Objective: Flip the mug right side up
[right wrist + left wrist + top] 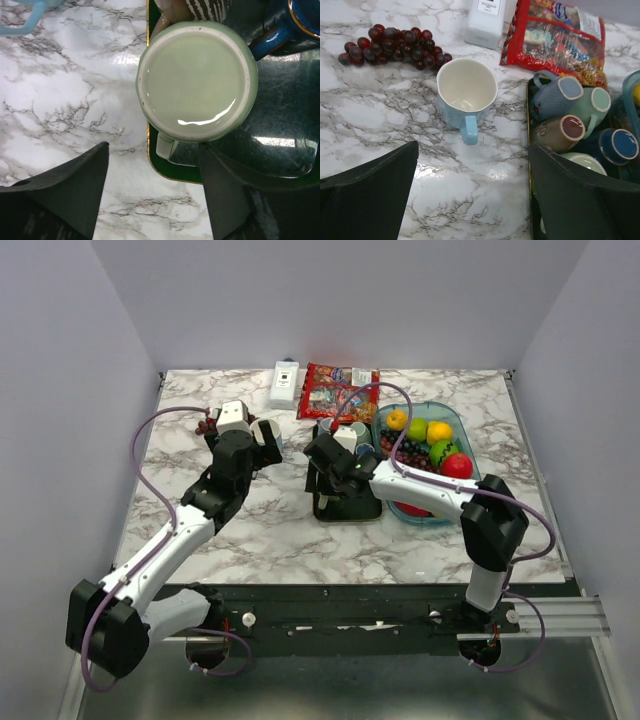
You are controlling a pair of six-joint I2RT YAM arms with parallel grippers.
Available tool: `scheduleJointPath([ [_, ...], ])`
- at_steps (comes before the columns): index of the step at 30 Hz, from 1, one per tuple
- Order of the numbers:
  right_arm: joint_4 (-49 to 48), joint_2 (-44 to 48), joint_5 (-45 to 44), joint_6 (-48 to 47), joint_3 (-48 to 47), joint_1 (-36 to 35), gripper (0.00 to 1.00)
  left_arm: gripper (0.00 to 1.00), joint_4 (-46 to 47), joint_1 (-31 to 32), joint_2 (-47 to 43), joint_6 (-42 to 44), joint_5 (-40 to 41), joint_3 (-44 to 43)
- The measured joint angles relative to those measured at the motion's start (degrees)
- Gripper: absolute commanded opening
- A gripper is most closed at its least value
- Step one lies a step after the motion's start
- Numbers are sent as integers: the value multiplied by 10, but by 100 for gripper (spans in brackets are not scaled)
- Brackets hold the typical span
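Note:
A light blue mug [466, 95] stands upright on the marble table, mouth up and handle toward me; it also shows in the top view [268, 432]. My left gripper [474, 167] hovers open just short of it, holding nothing. A pale green mug [197, 80] sits upside down, base up, at the near left corner of a dark green tray [280, 150]. Above it my right gripper [153, 150] is open, one finger over the marble and the other over the tray, with the mug's handle showing between them.
Several more mugs [570, 107] stand upside down on the tray [345, 508]. Red grapes [390, 45], a white box [485, 20] and a red snack bag [555, 35] lie behind the blue mug. A clear bin of fruit [425, 455] stands right of the tray.

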State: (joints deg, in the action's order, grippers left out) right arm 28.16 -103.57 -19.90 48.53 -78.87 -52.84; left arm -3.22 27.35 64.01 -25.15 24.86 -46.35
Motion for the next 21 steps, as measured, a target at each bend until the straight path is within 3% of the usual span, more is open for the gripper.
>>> scheduleJointPath([
  [8,89,-49,-52,80,-43,-8,66,99,-54,0,-86,-28,-16,3],
  [11,121,-63,-67,110,-49,-8,59,99,-65,0,-110,-34,-26,10],
  [15,153,-74,-83,136,-58,-8,50,99,-69,0,-122,-35,-32,14],
  [21,183,-75,-97,144,-64,-9,45,99,-74,0,-124,-36,-44,15],
])
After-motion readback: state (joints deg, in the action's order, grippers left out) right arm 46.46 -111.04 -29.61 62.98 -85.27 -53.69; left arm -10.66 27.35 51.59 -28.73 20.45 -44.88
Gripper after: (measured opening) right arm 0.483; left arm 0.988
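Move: The upside-down green mug's middle lies about 5 cm ahead of the right hand, 3 cm to its right and 5 cm below; its handle points back, into the gap between the fingers. From that mug the brown mug lies 7 cm farther out and 1 cm left, the dark blue mug 5 cm farther out and 8 cm right. The green mug is roughly 17 cm right of the left hand, level with it in reach, some 14 cm below. The right hand's left finger pushes the green mug's handle to the right as the hand sinks about 4 cm and travels some 4 cm right, rolling its left side down and turning clockwise, fingers partly closing around the handle without shutting. The left hand, open, backs off 4 cm and rises 3 cm from the upright light blue mug. ##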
